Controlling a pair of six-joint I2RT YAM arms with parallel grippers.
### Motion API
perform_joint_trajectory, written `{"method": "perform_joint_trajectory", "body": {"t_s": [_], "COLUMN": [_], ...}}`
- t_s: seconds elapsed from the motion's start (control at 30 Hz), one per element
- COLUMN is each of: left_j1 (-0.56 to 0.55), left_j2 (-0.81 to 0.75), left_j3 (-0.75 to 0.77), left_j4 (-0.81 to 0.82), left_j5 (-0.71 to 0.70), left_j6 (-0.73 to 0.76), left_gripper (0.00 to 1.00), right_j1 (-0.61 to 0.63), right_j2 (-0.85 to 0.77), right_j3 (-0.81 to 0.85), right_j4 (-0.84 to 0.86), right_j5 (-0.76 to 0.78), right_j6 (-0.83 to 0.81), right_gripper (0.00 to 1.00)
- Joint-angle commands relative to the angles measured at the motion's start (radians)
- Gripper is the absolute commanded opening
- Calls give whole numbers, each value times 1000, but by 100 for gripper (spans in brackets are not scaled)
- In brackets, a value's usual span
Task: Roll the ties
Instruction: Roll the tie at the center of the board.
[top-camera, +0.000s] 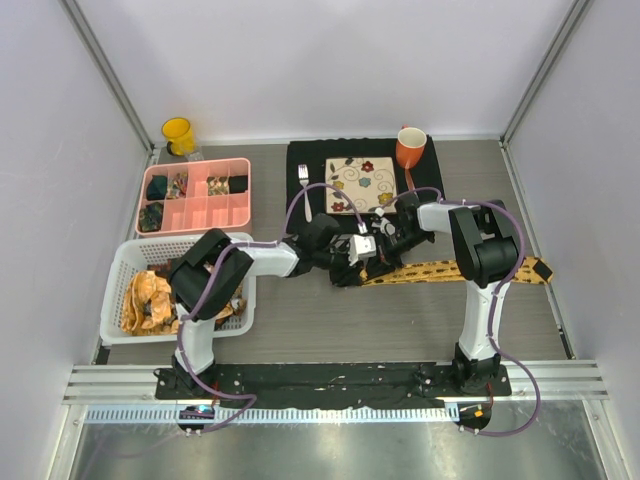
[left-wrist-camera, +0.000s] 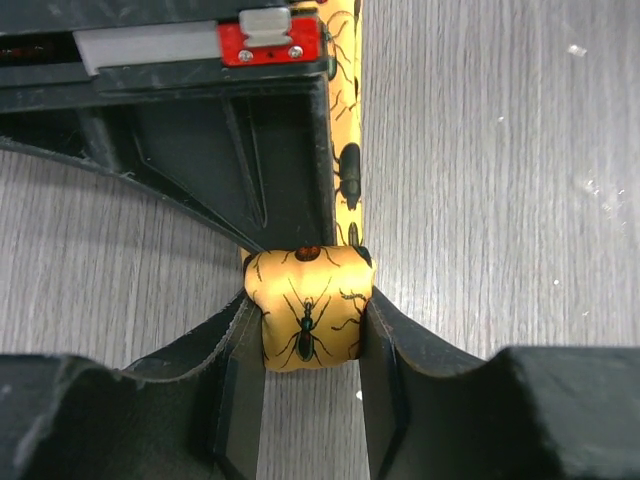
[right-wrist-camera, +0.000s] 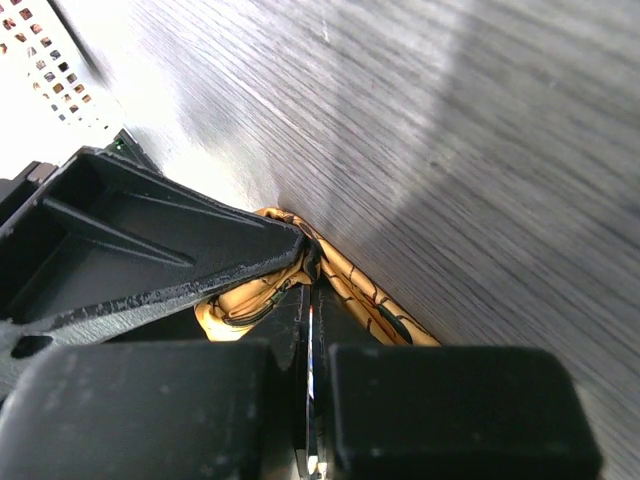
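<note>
A mustard-yellow tie (top-camera: 450, 270) printed with dark beetles lies flat across the table, running right from where both grippers meet. Its left end is wound into a small roll (left-wrist-camera: 308, 310). My left gripper (left-wrist-camera: 310, 305) is shut on this roll, one finger (left-wrist-camera: 235, 380) pressed on each side. The unrolled strip (left-wrist-camera: 347, 150) runs away from it beneath the right gripper's black body. My right gripper (right-wrist-camera: 312, 270) is shut, its tips tucked into the fold where roll and strip (right-wrist-camera: 375, 300) meet. In the top view the left gripper (top-camera: 350, 262) and right gripper (top-camera: 376, 246) touch.
A white basket (top-camera: 118, 290) at the left holds more crumpled yellow ties (top-camera: 150, 298). Behind it sit a pink compartment tray (top-camera: 200, 165) and a yellow cup (top-camera: 178, 135). At the back, a black mat (top-camera: 300, 160) carries a floral plate (top-camera: 360, 184), fork (top-camera: 303, 185) and orange mug (top-camera: 410, 148).
</note>
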Motion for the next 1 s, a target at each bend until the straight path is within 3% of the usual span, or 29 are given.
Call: {"method": "perform_joint_trajectory", "body": {"t_s": [0.0, 0.23, 0.6, 0.77, 0.97], "left_j1": [-20, -25, -34, -35, -37], "left_j2": [16, 40, 65, 68, 77], "left_j3": [24, 102, 135, 141, 156], "left_j4": [-232, -394, -489, -493, -500], "left_j5": [-198, -307, -374, -371, -359], "left_j6": [130, 176, 225, 228, 234], "left_gripper": [14, 12, 10, 10, 10], "right_j1": [20, -9, -98, -98, -89], "right_j2": [7, -27, -70, -99, -113], "right_j3": [-10, 22, 71, 57, 62], "right_j4": [107, -21, -222, -225, -136], "right_j5": [119, 92, -3, -114, -153], "right_j6": [-36, -133, -281, -280, -170], "right_gripper": [3, 12, 30, 47, 50]}}
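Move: The left fingers already grip the rolled end of the tie right at the hand point. From the right hand, whose shut fingertips are down beside the roll, its middle lies about 2 cm to the left, level and at the same height. The unrolled strip's middle lies about 20 cm to the right, level and 1 cm lower. The flowered plate is roughly 20 cm ahead and 3 cm left, 1 cm lower; the knife, 17 cm ahead and 9 cm right, also 1 cm lower. Open the right gripper to about half and free it from the tie beside the roll, sliding it right along the strip some 3.5 cm, then lifting nearly 4 cm while easing back left a centimetre. Meanwhile keep the left fingers clamped on the roll, carry it about 2 cm forward and slightly left, and tip those fingers some 15 degrees more steeply down. ##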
